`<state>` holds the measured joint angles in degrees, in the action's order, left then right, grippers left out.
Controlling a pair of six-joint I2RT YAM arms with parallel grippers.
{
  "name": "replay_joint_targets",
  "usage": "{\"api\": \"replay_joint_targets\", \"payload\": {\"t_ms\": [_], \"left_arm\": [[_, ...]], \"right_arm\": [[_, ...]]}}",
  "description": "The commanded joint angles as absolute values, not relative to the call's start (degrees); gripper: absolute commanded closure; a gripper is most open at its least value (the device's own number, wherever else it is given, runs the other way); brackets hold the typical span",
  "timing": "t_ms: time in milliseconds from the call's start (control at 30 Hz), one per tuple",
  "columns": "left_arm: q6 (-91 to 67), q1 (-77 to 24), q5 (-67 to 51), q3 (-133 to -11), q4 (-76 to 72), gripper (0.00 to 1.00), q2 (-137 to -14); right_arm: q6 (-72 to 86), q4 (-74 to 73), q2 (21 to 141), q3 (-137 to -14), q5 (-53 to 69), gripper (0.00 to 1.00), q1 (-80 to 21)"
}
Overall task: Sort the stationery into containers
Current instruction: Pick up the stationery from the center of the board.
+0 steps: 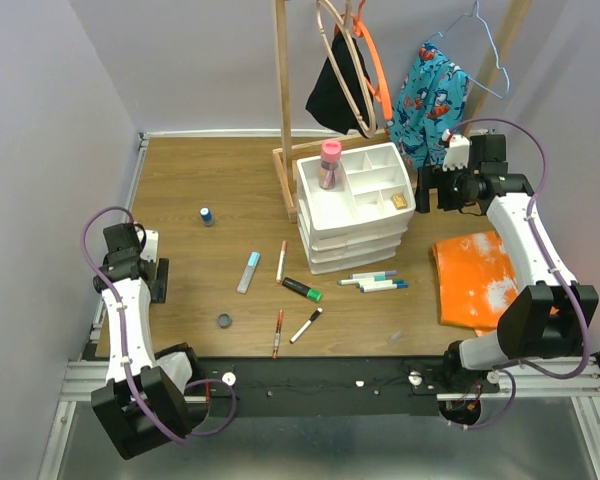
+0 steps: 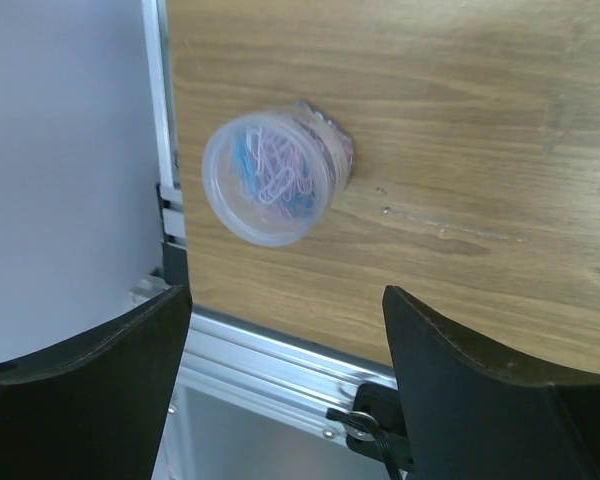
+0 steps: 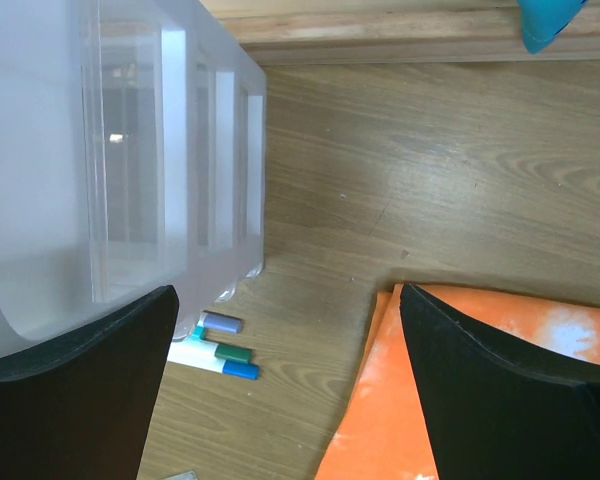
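The containers are a white drawer organiser (image 1: pixel 355 225) with a divided tray on top; a pink-capped bottle (image 1: pixel 330 163) stands in its back left compartment. Loose stationery lies on the table: a small blue-capped bottle (image 1: pixel 207 215), a light-blue bar (image 1: pixel 248 271), a white pen (image 1: pixel 281 261), a green-capped black marker (image 1: pixel 302 289), a red pen (image 1: pixel 278 332) and capped pens (image 3: pixel 215 356) by the organiser's foot. My left gripper (image 2: pixel 287 300) hangs open at the table's left edge, just short of a clear tub of paper clips (image 2: pixel 275 180). My right gripper (image 3: pixel 288 295) is open beside the organiser's right wall (image 3: pixel 130 150).
An orange cloth (image 1: pixel 475 278) lies at the right, under my right arm. A wooden hanger rack (image 1: pixel 285 90) with hangers and clothes stands behind the organiser. A small dark round lid (image 1: pixel 224 320) and a black-and-white marker (image 1: pixel 306 325) lie near the front edge.
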<state>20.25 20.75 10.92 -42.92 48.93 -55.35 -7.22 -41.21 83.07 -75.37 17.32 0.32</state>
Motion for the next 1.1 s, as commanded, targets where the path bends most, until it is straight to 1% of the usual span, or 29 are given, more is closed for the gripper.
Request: {"api": "replay_joint_targets", "payload": {"t_ms": [0, 267, 367, 567, 733, 933, 1067], "left_arm": [[18.1, 22.5, 11.0, -40.2, 45.4, 0.14, -54.7], [17.2, 22.7, 10.0, -38.1, 40.3, 0.17, -57.3], [16.9, 23.3, 9.1, -38.7, 38.9, 0.17, -59.1], [16.3, 25.5, 8.3, -40.0, 36.8, 0.13, -62.4], [17.0, 27.9, 5.1, -40.8, 36.5, 0.13, -65.2], [17.7, 28.6, 4.4, -41.0, 35.2, 0.12, -66.4], [18.1, 30.8, 2.7, -41.6, 34.0, 0.12, -67.9]], "right_arm": [[-7.7, -44.4, 84.8, -78.7, 18.4, 0.01, 0.4], [-5.8, -44.5, 85.3, -79.9, 18.3, 0.01, 0.4], [-5.4, -44.7, 85.3, -80.3, 17.9, 0.02, 0.4], [-4.9, -45.4, 86.0, -81.3, 17.8, 0.02, 0.4], [-4.9, -45.4, 86.4, -81.3, 17.6, 0.01, 0.4], [-4.4, -44.9, 86.3, -80.2, 17.8, 0.02, 0.3], [-4.4, -44.7, 86.1, -80.1, 17.6, 0.02, 0.4]]}}
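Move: The clear paper-clip jar stands close to the left gripper: about 3 cm ahead, 5 cm to its left and some 8 cm below. The grey cap lies roughly 20 cm to this gripper's right and 4 cm back; the blue-capped bottle is about 26 cm ahead and 15 cm right. From the right gripper the jar is far off, about 85 cm left, 17 cm back and 17 cm below. Bring the left gripper down about 4 cm towards the clear paper-clip jar, nearly straight down to begin with, then easing left and forward by a couple of centimetres each as it sinks. Keep the fingers wide open throughout, and turn the wrist slightly counter-clockwise, under 10 degrees, with its left side dipping a little. ##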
